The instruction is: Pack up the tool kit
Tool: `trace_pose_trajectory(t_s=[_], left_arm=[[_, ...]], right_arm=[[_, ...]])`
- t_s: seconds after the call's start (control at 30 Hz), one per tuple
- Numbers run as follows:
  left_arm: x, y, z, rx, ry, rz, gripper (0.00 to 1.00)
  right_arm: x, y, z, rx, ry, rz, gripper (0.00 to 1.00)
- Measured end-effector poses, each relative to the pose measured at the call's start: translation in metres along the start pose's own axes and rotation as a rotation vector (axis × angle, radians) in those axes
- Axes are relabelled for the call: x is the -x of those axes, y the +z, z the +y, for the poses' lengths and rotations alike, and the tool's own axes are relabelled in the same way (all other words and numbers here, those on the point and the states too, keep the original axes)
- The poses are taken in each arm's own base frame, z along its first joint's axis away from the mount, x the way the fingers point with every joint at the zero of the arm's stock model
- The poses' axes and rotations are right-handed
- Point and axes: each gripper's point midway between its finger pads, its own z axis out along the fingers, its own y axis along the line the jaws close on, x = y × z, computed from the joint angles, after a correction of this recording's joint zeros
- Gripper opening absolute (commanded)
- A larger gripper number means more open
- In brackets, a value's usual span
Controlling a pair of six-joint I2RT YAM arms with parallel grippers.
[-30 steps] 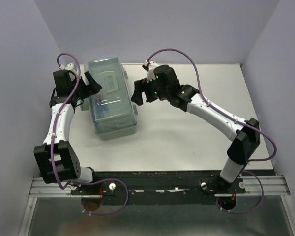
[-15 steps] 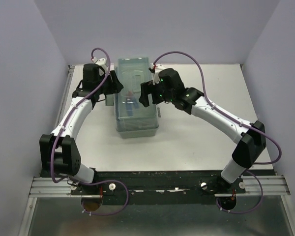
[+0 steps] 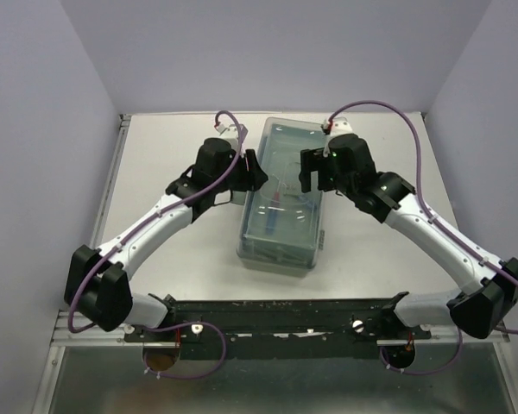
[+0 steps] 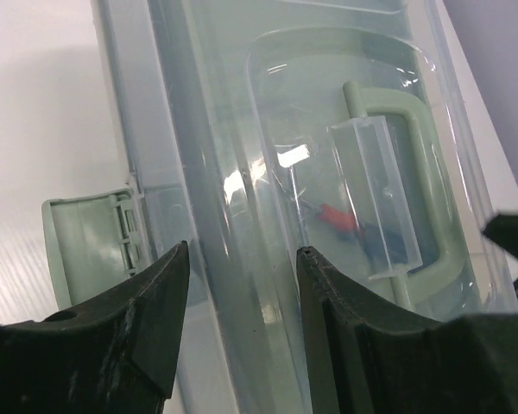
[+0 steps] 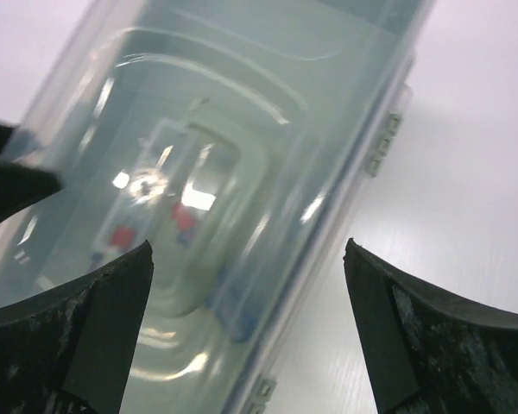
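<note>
The tool kit (image 3: 281, 203) is a long sage-green box with a translucent lid, lying mid-table at a slight angle. Through the lid I see its handle (image 4: 423, 172) and red and blue tools (image 4: 337, 217). My left gripper (image 3: 252, 172) is at the box's left long side, and its jaws (image 4: 242, 250) are half open astride the lid's raised rim. A green latch flap (image 4: 86, 250) hangs open just left of them. My right gripper (image 3: 315, 172) hovers over the right long side. It stands wide open (image 5: 248, 245) astride the lid's edge (image 5: 354, 190), touching nothing.
The white table (image 3: 388, 250) is boxed in by lilac walls on the left, back and right. A black rail (image 3: 285, 306) with both arm bases runs along the near edge.
The tool kit has slid from the back left to the middle of the table, both arms travelling with it. My left jaws narrowed to about half open. The right jaws opened slightly wider.
</note>
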Motion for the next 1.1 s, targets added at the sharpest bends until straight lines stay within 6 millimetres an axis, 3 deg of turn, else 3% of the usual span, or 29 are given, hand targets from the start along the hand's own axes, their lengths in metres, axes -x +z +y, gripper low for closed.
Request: trace_pose_trajectory(t_s=[0.07,0.2,0.43,0.67,0.8,0.97,1.1], left_arm=[[-0.012,-0.010,-0.014,-0.012,-0.019,-0.008,0.75],[-0.047,-0.028,-0.038,-0.049,-0.082,0.034,0.88],[-0.068,-0.048,-0.049,-0.046,-0.121,0.079,0.98],[-0.063,-0.077,-0.052,-0.073,-0.110,0.038,0.99],[-0.053,-0.085,-0.034,-0.037,-0.106,0.008,0.99],[-0.034,-0.088,0.020,0.087,-0.156,-0.041,0.99],[-0.048,-0.086,0.067,0.192,-0.223,-0.026,0.99]], right_arm=[[-0.013,-0.005,-0.021,-0.043,0.045,0.017,0.97],[-0.042,-0.007,-0.048,-0.077,0.119,0.069,0.95],[-0.045,-0.010,-0.036,0.013,0.171,0.085,0.94],[-0.055,-0.003,-0.024,0.076,0.195,0.124,0.82],[-0.050,0.007,-0.026,0.072,0.196,0.126,0.74],[-0.037,0.028,-0.025,0.093,0.160,0.117,0.71],[-0.029,0.038,-0.023,0.116,0.128,0.114,0.70]])
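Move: The left gripper still pinches the lid's left edge; the open latch flap it turns to next hangs some 6 cm to its left, level fore and aft and about 8 cm lower, while the lid's handle is about 6 cm to its right, level ahead and in height. From the open right gripper, the lid's right edge runs about 3 cm to the right, 2 cm ahead and 5 cm below, with the handle about 5 cm left, 2 cm back and 5 cm below. Open the left gripper wide and draw it back some 11 cm off the lid's left edge, then swing it left and a little forward, dipping at the end and turning counter-clockwise so the latch flap comes ahead of the open fingers. Meanwhile lower the right gripper about 5 cm, first swinging right and then partly back left, tip it down and ease it forward, closing to pinch the lid's right edge, one finger on top, the other outside. ##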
